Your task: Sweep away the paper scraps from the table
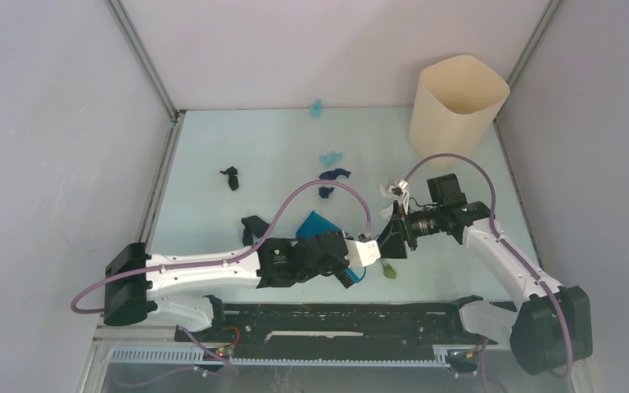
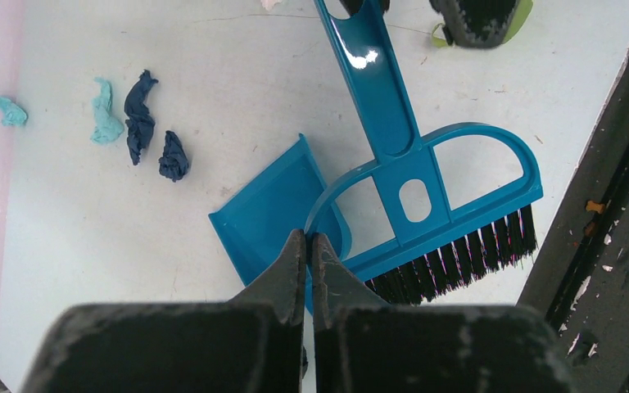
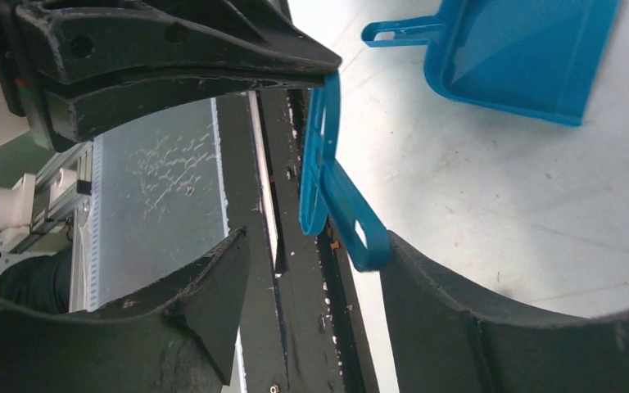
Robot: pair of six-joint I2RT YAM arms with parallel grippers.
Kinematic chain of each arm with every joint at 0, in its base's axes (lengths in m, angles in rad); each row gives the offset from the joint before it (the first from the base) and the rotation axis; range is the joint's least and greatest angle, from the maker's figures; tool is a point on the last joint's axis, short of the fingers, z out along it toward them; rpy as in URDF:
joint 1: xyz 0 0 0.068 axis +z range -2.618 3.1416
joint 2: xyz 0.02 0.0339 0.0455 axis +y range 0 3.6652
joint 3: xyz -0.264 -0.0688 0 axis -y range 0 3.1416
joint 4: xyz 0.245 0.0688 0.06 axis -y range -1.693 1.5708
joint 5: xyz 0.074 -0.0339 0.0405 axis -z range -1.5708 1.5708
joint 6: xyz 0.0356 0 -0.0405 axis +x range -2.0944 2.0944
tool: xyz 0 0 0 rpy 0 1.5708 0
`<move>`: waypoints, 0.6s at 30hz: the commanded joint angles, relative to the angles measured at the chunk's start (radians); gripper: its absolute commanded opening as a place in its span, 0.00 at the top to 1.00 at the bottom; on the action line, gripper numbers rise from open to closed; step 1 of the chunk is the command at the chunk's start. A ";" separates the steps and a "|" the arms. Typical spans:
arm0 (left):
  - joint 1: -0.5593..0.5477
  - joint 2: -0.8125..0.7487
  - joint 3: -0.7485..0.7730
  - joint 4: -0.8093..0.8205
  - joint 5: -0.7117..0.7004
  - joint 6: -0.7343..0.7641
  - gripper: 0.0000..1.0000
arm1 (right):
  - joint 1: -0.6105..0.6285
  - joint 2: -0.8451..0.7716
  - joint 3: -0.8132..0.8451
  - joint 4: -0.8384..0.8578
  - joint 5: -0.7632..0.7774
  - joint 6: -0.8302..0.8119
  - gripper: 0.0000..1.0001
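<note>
Several paper scraps lie on the table (image 1: 213,213): a dark one (image 1: 229,176), light blue (image 1: 330,156), two navy (image 1: 334,173), (image 1: 326,192), a teal one (image 1: 316,107) at the far edge, a white one (image 1: 393,190) and a greenish one (image 1: 390,272). My left gripper (image 2: 309,237) is shut on the arched frame of a blue hand brush (image 2: 393,123); its bristles face the near rail. My right gripper (image 3: 315,237) is open around the end of the brush handle (image 3: 360,237), which touches only one finger. Beside the brush lies a blue dustpan (image 2: 270,213).
A tall beige bin (image 1: 456,102) stands at the far right corner. A black rail (image 1: 336,315) runs along the near edge just behind the bristles. Grey walls close in the left, right and far sides. A dark lump (image 1: 251,228) lies left of the dustpan (image 1: 318,223).
</note>
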State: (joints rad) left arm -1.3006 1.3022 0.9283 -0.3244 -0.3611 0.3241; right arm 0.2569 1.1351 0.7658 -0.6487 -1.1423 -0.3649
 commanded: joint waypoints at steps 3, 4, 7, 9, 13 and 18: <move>-0.004 -0.011 0.006 0.019 0.026 0.009 1.00 | 0.047 0.021 0.018 0.056 -0.042 0.027 0.36; -0.004 -0.009 0.006 0.017 0.032 0.009 1.00 | 0.047 0.025 0.021 0.057 -0.043 0.028 0.37; -0.005 -0.012 0.005 0.018 0.041 0.007 1.00 | 0.047 0.026 0.023 0.063 -0.038 0.030 0.40; -0.004 -0.014 0.006 0.018 0.046 0.009 1.00 | 0.047 0.030 0.023 0.071 -0.041 0.035 0.42; -0.004 -0.005 0.010 0.016 0.049 0.006 1.00 | 0.047 0.038 0.023 0.079 -0.039 0.043 0.49; -0.004 -0.005 0.013 0.012 0.053 0.005 1.00 | 0.048 0.050 0.023 0.069 -0.012 0.024 0.55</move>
State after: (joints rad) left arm -1.3006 1.3025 0.9283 -0.3244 -0.3256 0.3237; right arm 0.2958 1.1759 0.7658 -0.5961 -1.1549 -0.3347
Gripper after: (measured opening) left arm 0.006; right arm 0.476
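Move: The brush hangs in the left hand's shut fingers, and its handle end lies almost level with the right hand, about 2 cm to its left and 1 cm ahead. From the right hand, the green scrap lies some 13 cm below, 3 cm right and 1 cm back; the dustpan about 12 cm left, 6 cm ahead and 13 cm down. From the left hand, the handle end is about 6 cm right, 2 cm ahead and 1 cm higher. The right hand eases about 1 cm to the left, its fingers still pointing left and a little down, so that the brush's handle end comes deeper between them, and then all but stops. Its fingers narrow steadily around the handle from about two-thirds open to about half open, without clamping it yet, while the left hand keeps its closed grip on the brush's frame and holds it up almost still. ##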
